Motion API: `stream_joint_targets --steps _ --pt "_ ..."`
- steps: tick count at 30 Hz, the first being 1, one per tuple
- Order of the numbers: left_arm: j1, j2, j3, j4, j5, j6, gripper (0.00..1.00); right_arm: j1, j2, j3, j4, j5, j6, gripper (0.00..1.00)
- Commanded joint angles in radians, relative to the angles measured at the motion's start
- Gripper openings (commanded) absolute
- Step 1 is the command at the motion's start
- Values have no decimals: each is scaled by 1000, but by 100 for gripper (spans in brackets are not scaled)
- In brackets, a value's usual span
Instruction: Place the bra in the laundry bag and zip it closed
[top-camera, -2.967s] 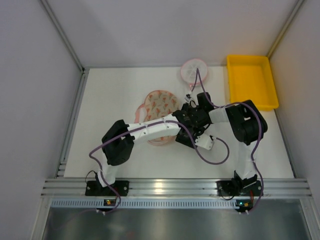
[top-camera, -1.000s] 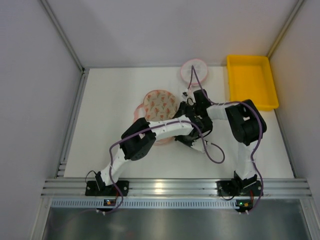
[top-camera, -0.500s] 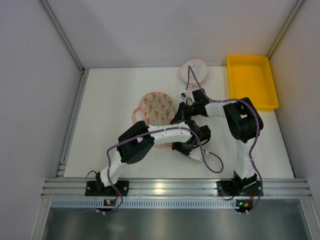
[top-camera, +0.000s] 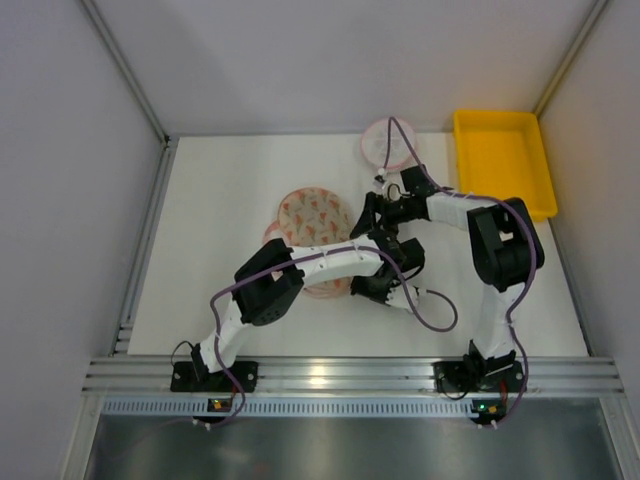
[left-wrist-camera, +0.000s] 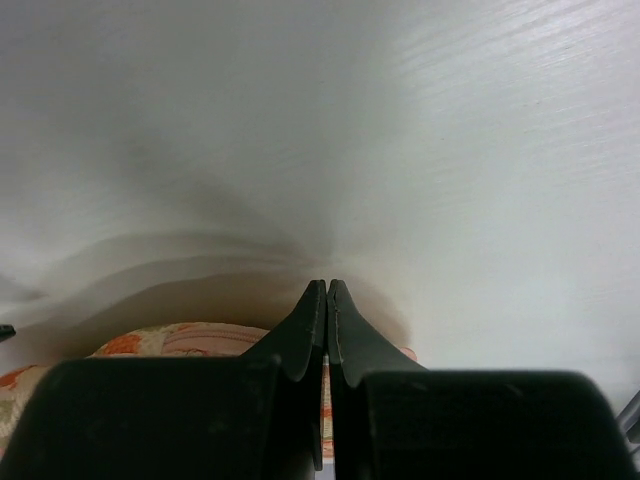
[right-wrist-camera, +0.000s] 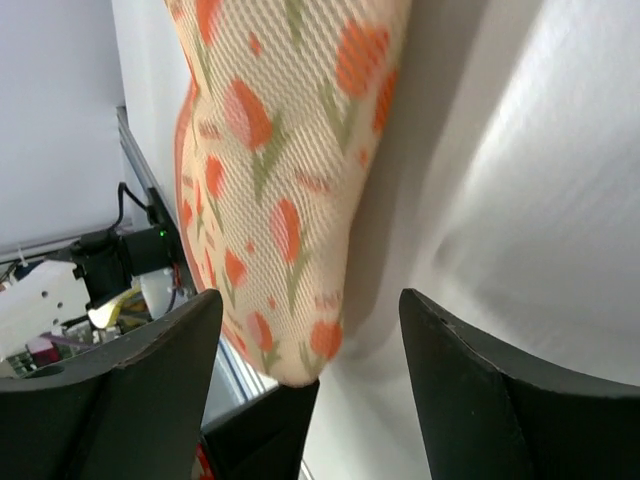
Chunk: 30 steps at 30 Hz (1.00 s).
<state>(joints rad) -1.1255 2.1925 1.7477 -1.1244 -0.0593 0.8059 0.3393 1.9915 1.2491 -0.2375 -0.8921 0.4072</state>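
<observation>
The laundry bag (top-camera: 312, 215) lies mid-table, one speckled dome up and its other half (top-camera: 328, 288) partly under my left forearm. My right gripper (top-camera: 366, 216) stands open at the dome's right edge. In the right wrist view the mesh dome (right-wrist-camera: 290, 170) fills the space ahead of the right gripper (right-wrist-camera: 310, 297), and neither finger touches it. My left gripper (top-camera: 376, 288) is shut, low on the table by the bag's near right edge. In the left wrist view its tips (left-wrist-camera: 327, 287) meet, with pink trim (left-wrist-camera: 190, 340) below them. The bra is hidden.
A small white mesh disc with a pink rim (top-camera: 388, 142) lies at the back, behind the right gripper. A yellow tray (top-camera: 500, 160) stands at the back right. Purple cables loop off both arms, one (top-camera: 435, 310) over the table near the left gripper.
My right gripper has opened and let go of the bag, drawing back a little to the right. The upper dome has settled to the left. The left gripper has closed.
</observation>
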Motion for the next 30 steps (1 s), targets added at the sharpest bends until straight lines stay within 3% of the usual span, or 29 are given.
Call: stream_joint_targets --steps 1,8,11,14,15,17,30 --pt "12 -8 42 1 9 3 0 -14 -71 -59 -100 -31 -88 71" --pt "24 3 53 52 -23 -14 0 9 -73 -166 -31 -119 -27 57" --pt "30 9 68 54 -37 -20 0 35 -59 -192 -20 -119 -21 43" --pt "32 3 65 54 -24 -30 0 38 -53 -197 17 -122 8 22" --pt "32 0 55 52 -17 -33 0 38 -45 -186 18 -119 8 9" --pt "30 -14 36 52 -7 -43 0 40 -40 -169 9 -117 8 0" --pt "-17 -99 -88 51 53 -114 0 -23 84 22 -77 -39 -60 0"
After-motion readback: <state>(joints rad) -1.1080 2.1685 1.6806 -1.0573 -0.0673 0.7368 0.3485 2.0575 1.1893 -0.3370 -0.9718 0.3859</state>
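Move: The open right hand is going for the edge of the laundry bag next to its near corner, some 7 cm back, about 1 cm to its right and 3 cm lower. That corner, at the left fingers, is about 14 cm back and 2 cm to the left; the bag's middle is 5 cm back, 8 cm left and lower, and the round pink mesh bag 16 cm ahead and 7 cm right. From the left hand, the edge to be gripped is about 6 cm ahead and 2 cm left. With its fingers still pointing left and down, the right hand draws back about 7.5 cm towards the left gripper, sinking some 2.5 cm and tilting about 10 degrees while the fingers close from wide open and pinch the bag's edge, then heads forward again about 3 cm, a little lower, away from the left hand with the edge held. The left hand, shut and pointing down, keeps the near corner close to its place, easing forward 2 cm and back and dipping about a centimetre late on. ##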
